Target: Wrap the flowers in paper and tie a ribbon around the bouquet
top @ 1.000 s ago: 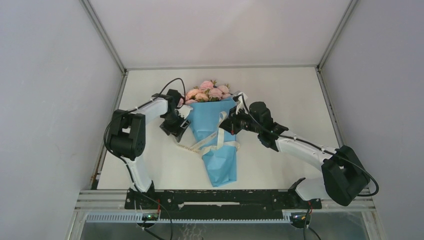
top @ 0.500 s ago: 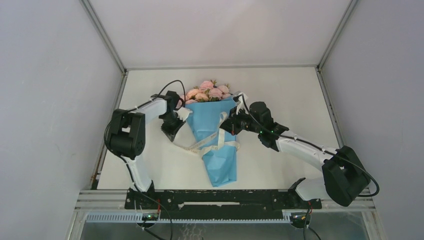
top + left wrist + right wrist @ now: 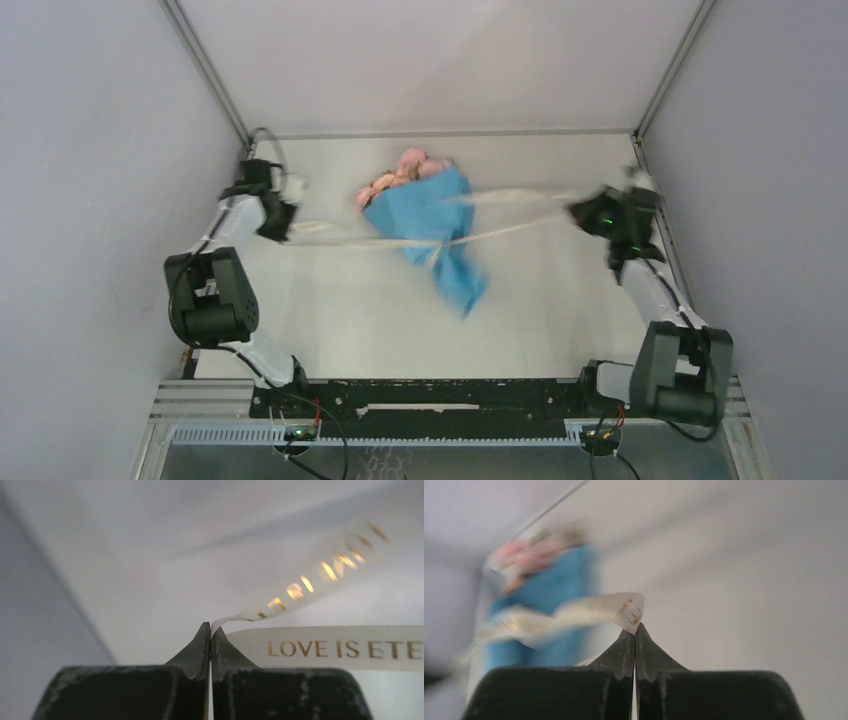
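The bouquet (image 3: 428,222) lies tilted mid-table, blurred: pale pink flowers (image 3: 402,172) at its upper left end, light-blue paper (image 3: 445,235) tapering down to the right. The cream ribbon (image 3: 505,232) runs around its middle and stretches out to both sides. My left gripper (image 3: 288,210) at the far left is shut on one ribbon end (image 3: 345,648) printed with gold lettering, pinched between the fingertips (image 3: 210,630). My right gripper (image 3: 580,208) at the far right is shut on the other ribbon end (image 3: 626,609); the bouquet (image 3: 541,592) shows blurred in its view.
White walls and metal frame rails (image 3: 445,132) bound the table on the back and both sides. The black base rail (image 3: 430,398) runs along the near edge. The left arm's elbow (image 3: 210,300) and the right arm's elbow (image 3: 680,370) stand near the side walls.
Both arms swung apart from beside the bouquet out to the side walls, drawing the ribbon taut. The left gripper closed on the ribbon. The bouquet rotated, its tail now pointing lower right.
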Available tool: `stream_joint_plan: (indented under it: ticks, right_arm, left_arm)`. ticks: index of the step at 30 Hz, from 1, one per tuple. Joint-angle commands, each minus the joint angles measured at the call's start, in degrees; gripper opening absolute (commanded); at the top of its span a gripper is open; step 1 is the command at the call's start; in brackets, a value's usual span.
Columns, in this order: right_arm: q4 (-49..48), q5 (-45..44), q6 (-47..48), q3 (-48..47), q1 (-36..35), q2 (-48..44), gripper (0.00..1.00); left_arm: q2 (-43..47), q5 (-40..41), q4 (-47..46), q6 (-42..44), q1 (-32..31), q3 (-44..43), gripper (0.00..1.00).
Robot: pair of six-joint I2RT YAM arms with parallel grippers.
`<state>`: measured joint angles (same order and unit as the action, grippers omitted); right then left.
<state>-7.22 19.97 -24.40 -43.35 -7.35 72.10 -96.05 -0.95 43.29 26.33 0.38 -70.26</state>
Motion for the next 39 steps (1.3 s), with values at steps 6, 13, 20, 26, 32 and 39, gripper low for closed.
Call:
stream_joint_plan:
  ticks: [6, 13, 20, 26, 32, 39]
  right_arm:
    - [1.5, 4.8, -10.1, 23.0, 43.6, -7.2, 0.0]
    - [3.0, 5.4, -7.5, 21.9, 39.5, -5.6, 0.0]
    - [6.3, 5.8, -5.9, 19.4, 38.7, -8.3, 0.0]
    - [14.0, -1.8, -5.2, 10.0, 14.4, -17.8, 0.0]
    - [19.2, -6.3, -4.6, -1.5, -0.1, -18.5, 0.0]
    - [17.9, 8.8, -8.2, 7.5, 26.0, -21.3, 0.0]
  left_arm:
    - [0.2, 21.7, -21.0, 12.6, 25.9, 9.1, 0.0]
    - [0.6, 19.0, -19.5, 12.3, 25.9, 7.3, 0.0]
    - [1.5, 16.5, -15.8, 12.2, 25.5, 5.6, 0.0]
    - [9.9, 1.1, 4.2, 5.8, 14.5, -4.8, 0.0]
    - [15.4, -7.9, 10.1, 0.0, 4.3, -17.6, 0.0]
    - [10.1, 2.5, 7.4, 4.4, 17.4, -16.0, 0.0]
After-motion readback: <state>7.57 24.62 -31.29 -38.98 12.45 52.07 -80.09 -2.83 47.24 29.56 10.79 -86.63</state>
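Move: I already grip a ribbon end in each hand, and the knot they cross in sits at the bouquet's waist. It lies about 31 cm right of my left hand, roughly level fore and aft and some 4 cm lower; from my right hand it is about 25 cm left, 7 cm back and 14 cm lower. The flowers lie about 23 cm right and 12 cm ahead of my left hand, and the paper tail about 21 cm left and 17 cm back from my right. I yank the ribbon ends apart, away from the knot: my left hand some 18 cm left and slightly back, my right hand outward to the right, down and back, turning clockwise. I hold both out there briefly, then sweep them up and back inward, the left rising about 23 cm with its fingers tipping forward, before both start outward again. Both grips stay shut on the ribbon. ##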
